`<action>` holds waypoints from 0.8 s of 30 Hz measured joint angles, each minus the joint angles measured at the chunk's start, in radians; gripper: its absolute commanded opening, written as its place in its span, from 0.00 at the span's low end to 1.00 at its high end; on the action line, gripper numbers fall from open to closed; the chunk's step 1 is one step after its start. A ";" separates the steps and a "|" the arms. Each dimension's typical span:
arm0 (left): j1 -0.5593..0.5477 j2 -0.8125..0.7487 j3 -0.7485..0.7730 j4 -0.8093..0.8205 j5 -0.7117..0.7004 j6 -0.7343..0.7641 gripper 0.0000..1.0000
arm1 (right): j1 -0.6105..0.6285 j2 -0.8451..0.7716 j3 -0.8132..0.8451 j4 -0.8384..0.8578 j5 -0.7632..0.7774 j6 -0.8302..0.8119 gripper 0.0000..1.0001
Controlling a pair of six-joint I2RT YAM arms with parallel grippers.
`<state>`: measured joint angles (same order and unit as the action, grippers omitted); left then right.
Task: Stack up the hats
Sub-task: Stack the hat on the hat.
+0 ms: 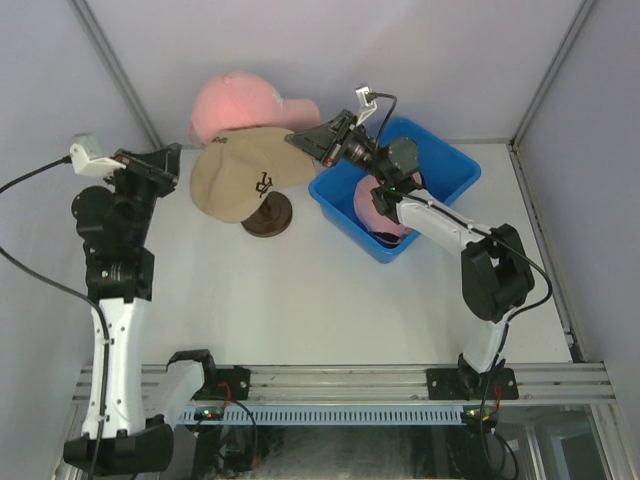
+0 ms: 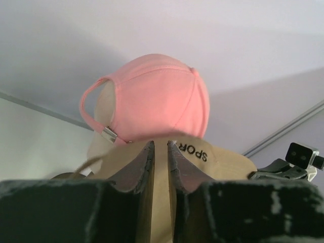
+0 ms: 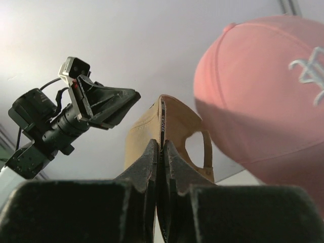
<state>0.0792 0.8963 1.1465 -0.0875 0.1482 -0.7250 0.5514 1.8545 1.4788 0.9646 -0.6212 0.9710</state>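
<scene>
A tan hat (image 1: 240, 178) is held up in front of a stand whose brown base (image 1: 268, 220) shows below it. My right gripper (image 1: 308, 140) is shut on its brim, which runs edge-on between the fingers (image 3: 150, 157) in the right wrist view. My left gripper (image 1: 176, 158) is at the tan hat's back edge. Its jaws stand a narrow gap apart, with tan fabric (image 2: 223, 162) showing behind the gap. A pink hat (image 1: 245, 105) sits on the stand, just behind the tan one. Another pink hat (image 1: 372, 202) lies in the blue bin (image 1: 440, 165).
The blue bin stands to the right of the stand, under my right arm. Grey walls close in the back and both sides. The white table (image 1: 300, 300) runs forward to the metal rail at the near edge.
</scene>
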 measured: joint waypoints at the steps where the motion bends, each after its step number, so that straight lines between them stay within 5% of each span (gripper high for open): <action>1: 0.000 -0.022 -0.005 -0.005 -0.005 0.001 0.24 | 0.006 -0.015 -0.015 0.000 -0.002 0.000 0.00; 11: 0.000 -0.193 -0.115 -0.013 0.000 -0.009 0.37 | 0.056 -0.170 -0.231 0.053 0.000 -0.006 0.00; 24: 0.000 -0.468 -0.387 0.003 0.176 -0.053 0.60 | 0.061 -0.481 -0.548 0.132 0.049 -0.007 0.00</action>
<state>0.0792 0.4286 0.7597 -0.0845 0.3244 -0.7784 0.6128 1.3739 0.9310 1.0962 -0.5720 0.9642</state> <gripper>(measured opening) 0.567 0.017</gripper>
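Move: The tan hat, its brim still held by the right hand, has its middle about 11 cm right of the left hand, 3 cm back and 6 cm lower. From the right hand, the pink hat on the head is about 8 cm ahead, 12 cm left and roughly level; the tan crown lies 6 cm back, 10 cm left and 5 cm lower, and the blue bin about 20 cm right, 10 cm ahead and 35 cm down. Still pinching the tan hat's brim, the right hand draws the hat back about 12 cm, away from the pink hat on the head, swinging right as well in the second half. The left hand keeps alongside the crown, going back some 10 cm, then also down and a little right, turning about 10 degrees clockwise while its fingers open to over half. ##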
